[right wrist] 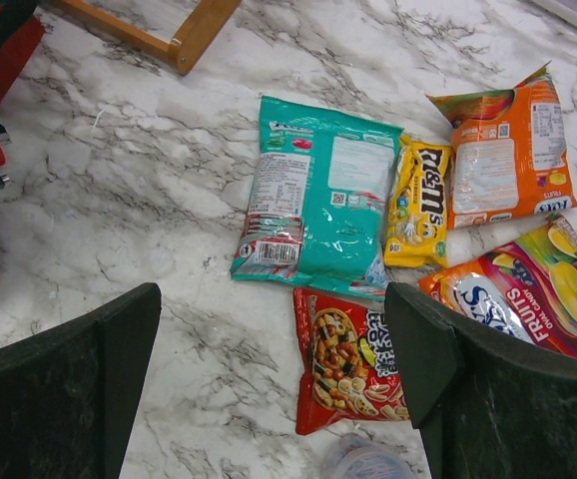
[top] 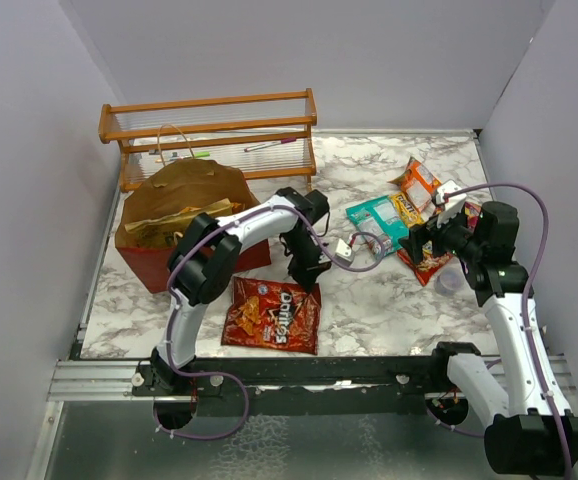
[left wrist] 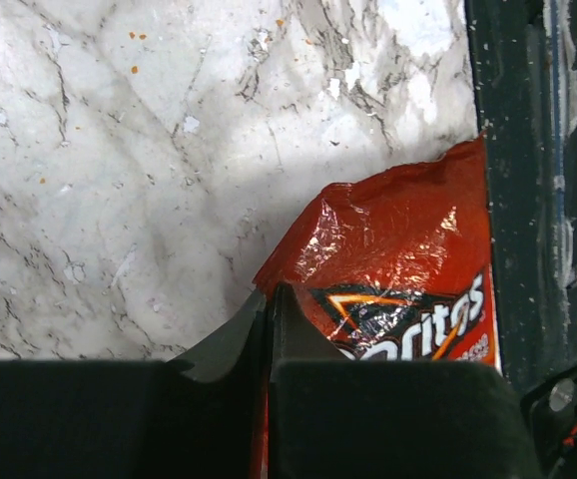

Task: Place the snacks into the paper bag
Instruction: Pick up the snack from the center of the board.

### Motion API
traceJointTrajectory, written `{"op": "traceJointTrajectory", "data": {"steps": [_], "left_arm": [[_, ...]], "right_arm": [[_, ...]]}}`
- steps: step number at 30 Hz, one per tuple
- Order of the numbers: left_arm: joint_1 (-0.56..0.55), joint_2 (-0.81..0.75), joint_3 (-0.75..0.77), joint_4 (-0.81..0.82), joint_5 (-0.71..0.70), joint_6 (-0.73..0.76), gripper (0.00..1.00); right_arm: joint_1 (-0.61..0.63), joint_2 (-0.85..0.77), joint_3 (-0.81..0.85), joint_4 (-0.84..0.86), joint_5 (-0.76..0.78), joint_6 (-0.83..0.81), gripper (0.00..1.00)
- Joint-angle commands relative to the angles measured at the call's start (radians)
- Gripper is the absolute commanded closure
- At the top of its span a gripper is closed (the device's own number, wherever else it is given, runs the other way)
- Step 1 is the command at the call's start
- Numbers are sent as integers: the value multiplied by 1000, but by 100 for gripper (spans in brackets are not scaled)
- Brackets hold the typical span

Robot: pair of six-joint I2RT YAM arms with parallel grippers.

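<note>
A red Doritos bag (top: pixel 272 315) lies flat near the front rail. My left gripper (top: pixel 306 276) is at its far edge; in the left wrist view that gripper (left wrist: pixel 269 295) is shut, pinching the corner of the Doritos bag (left wrist: pixel 408 249). The dark red paper bag (top: pixel 184 215) stands open at the left with packets inside. My right gripper (right wrist: pixel 274 339) hangs open above a small red packet (right wrist: pixel 348 364). Beyond that lie a teal packet (right wrist: pixel 318 200), a yellow M&M's packet (right wrist: pixel 420 205), an orange packet (right wrist: pixel 498 150) and a colourful fruit-candy packet (right wrist: pixel 538 299).
A wooden slatted rack (top: pixel 209 130) stands at the back left behind the paper bag. A small translucent purple cup (top: pixel 451 280) sits by the right arm. The black front rail (left wrist: pixel 528 150) runs beside the Doritos bag. Grey walls close both sides.
</note>
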Motion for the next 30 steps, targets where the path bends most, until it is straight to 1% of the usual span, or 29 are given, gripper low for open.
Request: {"op": "traceJointTrajectory", "data": {"steps": [1,8,13,16,19,21,27,30], "left_arm": [[-10,-123,28,-57,62,-5,100],[-10,-270,64,-77,53,-46,100],[-10,-343,141,-74,65,-131,100],[-9,-379,182,-40,88,-199,100],[-9,-432,201,45,93,-295,100],[-10,-472,198,128,68,-366,100],[-7,-583,181,383,-72,-571,100],[-4,-629,171,495,-123,-649,100]], "right_arm": [[-8,-21,-3,27,1,-13,6],[-8,-12,-5,38,28,-11,6],[-8,2,-4,41,36,-10,6],[-8,4,-6,43,43,-10,6],[-8,4,-6,44,46,-11,6],[-8,2,-8,44,48,-12,6],[-8,1,-9,46,50,-13,6],[-8,2,-9,45,47,-12,6]]}}
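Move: The left hand already has the far right corner of the Doritos pinched just above the board, the pack's middle about 8 cm to its left and 6 cm back. The paper bag stands about 26 cm left and 14 cm ahead, its middle some 8 cm higher. A teal packet lies about 17 cm right and 14 cm ahead. From the idle right hand the paper bag is roughly 52 cm left, 7 cm ahead and 6 cm lower. Still pinching the Doritos corner, the left hand lifts almost straight up about 27 cm, turning some 40 degrees. ##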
